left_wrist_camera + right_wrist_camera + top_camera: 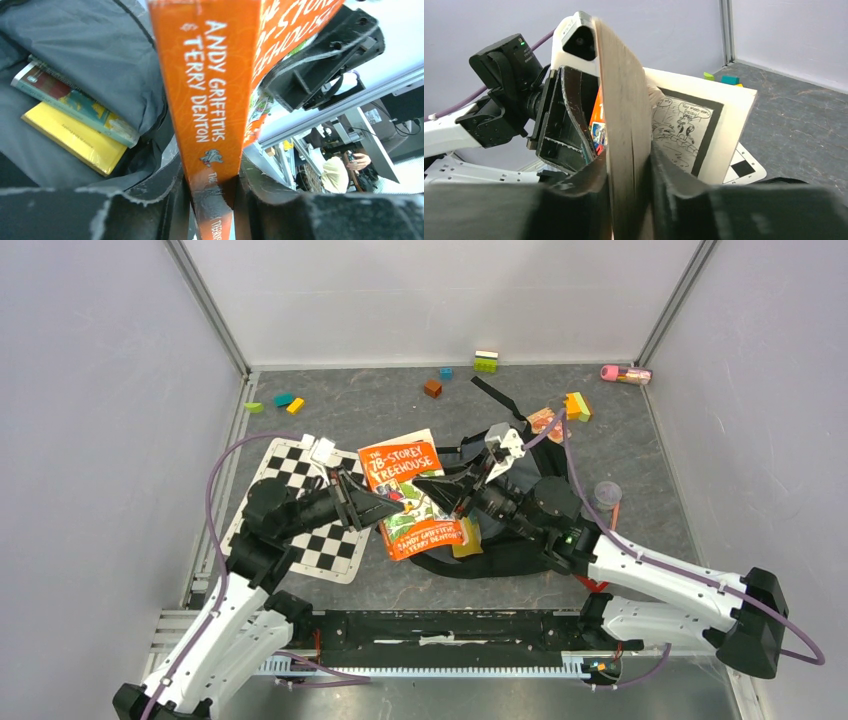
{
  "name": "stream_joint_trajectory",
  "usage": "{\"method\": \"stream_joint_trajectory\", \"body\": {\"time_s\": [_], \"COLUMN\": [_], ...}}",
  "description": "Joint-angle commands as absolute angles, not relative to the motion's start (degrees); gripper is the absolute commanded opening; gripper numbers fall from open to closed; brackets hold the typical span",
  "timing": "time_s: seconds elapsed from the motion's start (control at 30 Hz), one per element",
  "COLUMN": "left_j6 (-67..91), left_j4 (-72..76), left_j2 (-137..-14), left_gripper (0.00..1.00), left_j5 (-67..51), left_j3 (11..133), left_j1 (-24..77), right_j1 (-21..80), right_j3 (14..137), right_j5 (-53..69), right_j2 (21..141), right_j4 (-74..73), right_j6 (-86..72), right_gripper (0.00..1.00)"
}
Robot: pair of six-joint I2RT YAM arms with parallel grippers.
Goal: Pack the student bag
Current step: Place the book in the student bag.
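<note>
An orange paperback, the "78-Storey Treehouse" book, hangs tilted over the left side of the black student bag. My left gripper is shut on its orange spine, with both fingers pressed against the covers. My right gripper is opening at the opposite page edge, its jaws still around the pages. The bag lies open, and its grey lining shows in the left wrist view. Inside it lie a yellow book and a teal-edged book.
A checkered board lies under the left arm. Coloured blocks and a pink tube are scattered along the back. A small grey-lidded jar stands right of the bag. Grey walls close in on both sides.
</note>
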State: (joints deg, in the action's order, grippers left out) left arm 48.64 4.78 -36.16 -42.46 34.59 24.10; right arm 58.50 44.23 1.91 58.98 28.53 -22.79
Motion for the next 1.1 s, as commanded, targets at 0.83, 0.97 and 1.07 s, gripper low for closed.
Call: {"method": "stream_joint_trajectory", "body": {"time_s": [0.83,0.97,1.07], "left_j6": [44.1,45.1,46.1], "left_j4": [-20.3,-19.5,-19.3], "left_j2": [-27.3,-26.7,-25.9], "left_gripper": [0.02,0.02,0.02], "left_j5": [-17.5,-20.6,-21.6], "left_j3": [29.9,27.7,27.1], "left_j1": [23.9,23.9,23.8], "right_j1": [14.4,13.5,13.5], "right_j3": [41.2,38.2,37.0], "right_j5": [-6.3,-2.8,-0.2], "right_j2": [54.3,53.0,52.6], "right_j4": [-14.1,-11.2,-8.9], "right_j6": [-12.8,-12.8,-13.2], "right_gripper": [0.98,0.98,0.98]}}
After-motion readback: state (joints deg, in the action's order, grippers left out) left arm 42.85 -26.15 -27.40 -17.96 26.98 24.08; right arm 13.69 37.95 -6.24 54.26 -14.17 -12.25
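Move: The held book is meant for the bag's open mouth, which from the left gripper lies about 11 cm ahead, 16 cm right and 25 cm down; the yellow book inside it is about 8 cm ahead and 15 cm right. The chessboard's middle is roughly 11 cm ahead and 23 cm left. From the right gripper, the bag's right side is some 12 cm ahead, 26 cm right and 28 cm below, with the clear tub about 13 cm ahead and 41 cm right. Open the right gripper to let go of the orange book, then sweep it about 28 cm right, down and forward to hang open over the bag's right side, swinging its fingers clockwise and down. Keep the left grip on the spine, lowering the book about 14 cm and easing it left, away from the bag, while tipping the fingers downward. ##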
